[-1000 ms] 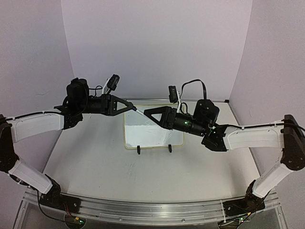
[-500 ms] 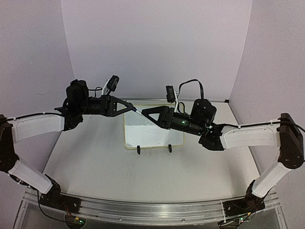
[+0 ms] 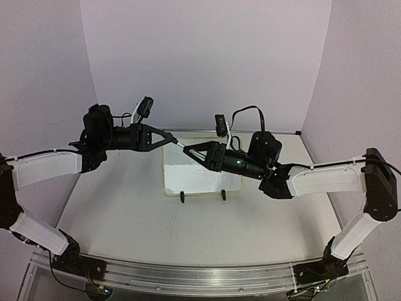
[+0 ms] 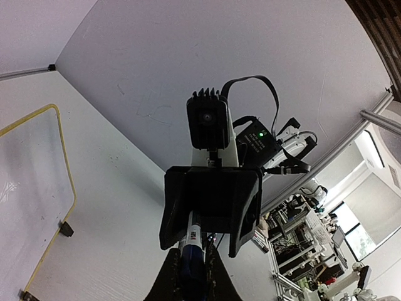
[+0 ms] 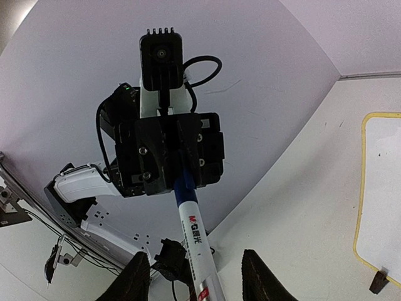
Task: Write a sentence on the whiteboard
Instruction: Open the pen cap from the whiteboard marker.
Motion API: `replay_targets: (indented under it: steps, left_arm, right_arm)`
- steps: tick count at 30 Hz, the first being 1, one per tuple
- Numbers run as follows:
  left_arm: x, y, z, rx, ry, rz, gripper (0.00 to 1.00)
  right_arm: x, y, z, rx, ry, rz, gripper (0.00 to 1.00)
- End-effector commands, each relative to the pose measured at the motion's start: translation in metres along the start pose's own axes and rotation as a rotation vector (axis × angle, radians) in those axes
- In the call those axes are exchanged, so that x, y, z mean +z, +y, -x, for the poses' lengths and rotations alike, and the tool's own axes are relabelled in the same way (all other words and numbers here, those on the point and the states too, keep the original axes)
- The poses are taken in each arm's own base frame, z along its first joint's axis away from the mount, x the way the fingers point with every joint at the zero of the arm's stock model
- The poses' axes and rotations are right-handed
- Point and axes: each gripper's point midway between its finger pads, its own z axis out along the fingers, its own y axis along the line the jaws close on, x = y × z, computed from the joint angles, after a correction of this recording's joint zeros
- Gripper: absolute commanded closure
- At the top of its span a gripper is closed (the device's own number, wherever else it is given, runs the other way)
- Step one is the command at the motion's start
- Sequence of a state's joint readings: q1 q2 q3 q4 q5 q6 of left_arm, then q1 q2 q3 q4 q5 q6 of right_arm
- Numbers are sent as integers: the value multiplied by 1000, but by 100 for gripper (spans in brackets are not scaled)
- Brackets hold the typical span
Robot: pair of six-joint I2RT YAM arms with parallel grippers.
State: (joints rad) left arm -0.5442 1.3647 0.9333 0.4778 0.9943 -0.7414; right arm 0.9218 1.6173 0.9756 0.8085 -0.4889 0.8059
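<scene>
The whiteboard stands on the table on two black clip feet, its pale-yellow rim also visible in the left wrist view and the right wrist view. No sentence is visible on its face. Above its top left corner, my left gripper is shut on the blue cap end of a white marker. In the left wrist view that gripper clamps the blue cap. My right gripper faces it, open. Its fingers stand wide on either side of the marker barrel without touching it.
Purple walls close in the table at the back and both sides. The left arm's white link and the right arm's white link hang over the table on either side of the board. An aluminium rail runs along the near edge.
The right arm has moved left toward the left gripper, bringing its open fingers around the marker's barrel. The left gripper has shifted slightly, still holding the marker.
</scene>
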Motion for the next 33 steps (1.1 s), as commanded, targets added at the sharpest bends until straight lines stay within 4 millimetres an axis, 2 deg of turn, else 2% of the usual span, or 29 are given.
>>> replay_targets:
  steps: [1,12,22,33]
  left_arm:
    - [-3,-8,7,35,-28,-22,100]
    - [1,2,2,-2,-18,-23,100]
    - [3,10,-2,-25,-10,-14,100]
    - [3,9,-2,-26,-11,-19,100]
  right_arm:
    - [4,24,17,-32,-40,75,53]
    - [2,30,23,-55,-60,77,61]
    - [-2,37,34,-98,-103,72,75]
    - [-8,44,43,-112,-158,90,89]
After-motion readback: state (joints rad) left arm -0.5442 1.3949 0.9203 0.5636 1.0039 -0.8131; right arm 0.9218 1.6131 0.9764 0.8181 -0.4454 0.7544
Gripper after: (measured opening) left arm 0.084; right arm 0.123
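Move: The capped marker hangs in mid-air with its cap already pinched by the left hand; its middle is about 1 cm left and 1 cm ahead of the right hand's point and level with it, inside the half-open right fingers. The whiteboard lies beneath and beyond, its centre roughly 20 cm ahead of the right hand, 2 cm to its right and 30 cm down. From the left hand, the marker's middle is about 5 cm right and 3 cm back, at the same height. The marker's white barrel is closed in on from both sides as the right fingers go steadily from about half open to nearly shut around it. That hand otherwise stays put until late, then eases forward under 1 cm with a turn of only a few degrees. The left hand practically stands still, keeping its pinch on the cap. ##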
